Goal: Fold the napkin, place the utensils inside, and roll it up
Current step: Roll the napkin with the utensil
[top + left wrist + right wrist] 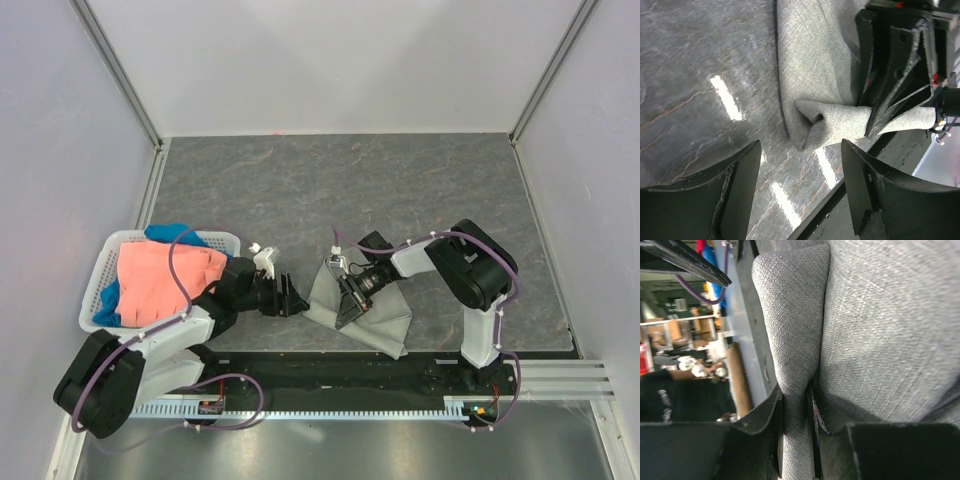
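Note:
The light grey napkin (385, 318) lies near the table's front edge, with one side rolled into a tube. My right gripper (350, 298) is shut on that tube. In the right wrist view the roll (792, 325) is pinched between the jaws of the right gripper (797, 405), beside the flat cloth (890, 325). My left gripper (292, 297) stands open just left of the napkin. The left wrist view shows the left gripper (801, 150) empty, with the roll's folded end (822, 125) a little past its fingertips. The utensils are hidden.
A white basket (100, 285) at the left holds a coral-orange cloth (160, 275) and a blue cloth (172, 232). The table's front edge (840, 186) runs close under the napkin. White walls close in the grey table (330, 190) on three sides.

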Controlling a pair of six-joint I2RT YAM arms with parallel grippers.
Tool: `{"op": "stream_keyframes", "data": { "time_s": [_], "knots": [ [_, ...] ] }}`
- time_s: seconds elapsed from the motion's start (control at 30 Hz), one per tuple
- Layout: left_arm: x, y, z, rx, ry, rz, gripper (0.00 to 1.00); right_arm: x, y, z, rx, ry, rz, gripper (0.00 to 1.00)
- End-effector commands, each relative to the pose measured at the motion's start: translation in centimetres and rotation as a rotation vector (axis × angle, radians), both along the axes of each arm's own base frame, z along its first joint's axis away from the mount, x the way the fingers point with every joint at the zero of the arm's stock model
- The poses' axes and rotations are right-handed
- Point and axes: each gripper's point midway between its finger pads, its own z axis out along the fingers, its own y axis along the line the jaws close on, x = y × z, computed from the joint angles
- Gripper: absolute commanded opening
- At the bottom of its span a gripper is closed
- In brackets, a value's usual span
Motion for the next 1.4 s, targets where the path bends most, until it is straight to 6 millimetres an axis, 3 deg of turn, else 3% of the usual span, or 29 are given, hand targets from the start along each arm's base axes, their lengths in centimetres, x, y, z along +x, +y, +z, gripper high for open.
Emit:
{"op": "stream_keyframes", "data": {
  "time_s": [0.0,0.3,0.7,0.8,1.0,1.03,1.07,1.33,1.37],
  "knots": [
    [1.2,-1.5,1.5,-0.077,-0.076,-0.041,0.71,0.9,0.4,-0.5,0.034,0.012,0.008,0.15],
    [2.4,-2.8,0.5,-0.084,-0.074,-0.08,0.61,0.9,0.2,-2.0,0.01,0.048,0.008,0.14],
    [2.7,-3.3,-1.3,-0.078,-0.058,-0.102,0.45,0.9,0.1,-2.3,-0.001,0.05,0.012,0.14],
    [2.7,-3.4,-1.6,-0.078,-0.054,-0.106,0.38,0.9,0.0,-2.4,-0.005,0.047,0.012,0.14],
    [2.7,-3.8,-1.7,-0.093,-0.051,-0.133,0.12,1.5,0.1,-2.3,-0.028,0.022,0.014,0.15],
    [2.7,-3.9,-1.7,-0.094,-0.048,-0.138,0.03,1.5,0.0,-2.2,-0.037,0.024,0.014,0.16],
    [2.5,-3.9,-1.7,-0.095,-0.042,-0.143,0.02,2.1,0.2,-2.0,-0.043,0.0,0.012,0.18],
    [2.2,-2.5,-2.3,0.001,0.03,-0.095,0.02,5.3,-0.5,1.6,-0.17,-0.214,-0.013,0.51],
    [2.7,-2.5,-1.8,0.007,0.013,-0.091,0.02,5.8,-0.4,2.8,-0.161,-0.262,-0.017,0.52]
  ]
}}
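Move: The roll's left end, the corner I am about to pinch, lies about 4 cm to the right of my open left fingers, 2 cm ahead and 3 cm below. The flat, unrolled part of the napkin centres some 14 cm to my left hand's right and about 1 cm ahead; the white basket is roughly 27 cm to its left and 5 cm ahead. My right fingers already grip the roll; its left end is about 6 cm to their left and 3 cm ahead. While my right hand keeps its grip and stays put, tipping only slightly, I ease my left hand about 5 cm right, forward and down to the roll's left end and shut its wide-open fingers, pinching the cloth there. Then my right fingers part, let go of the roll and start moving forward about 2.5 cm, rising slightly. ##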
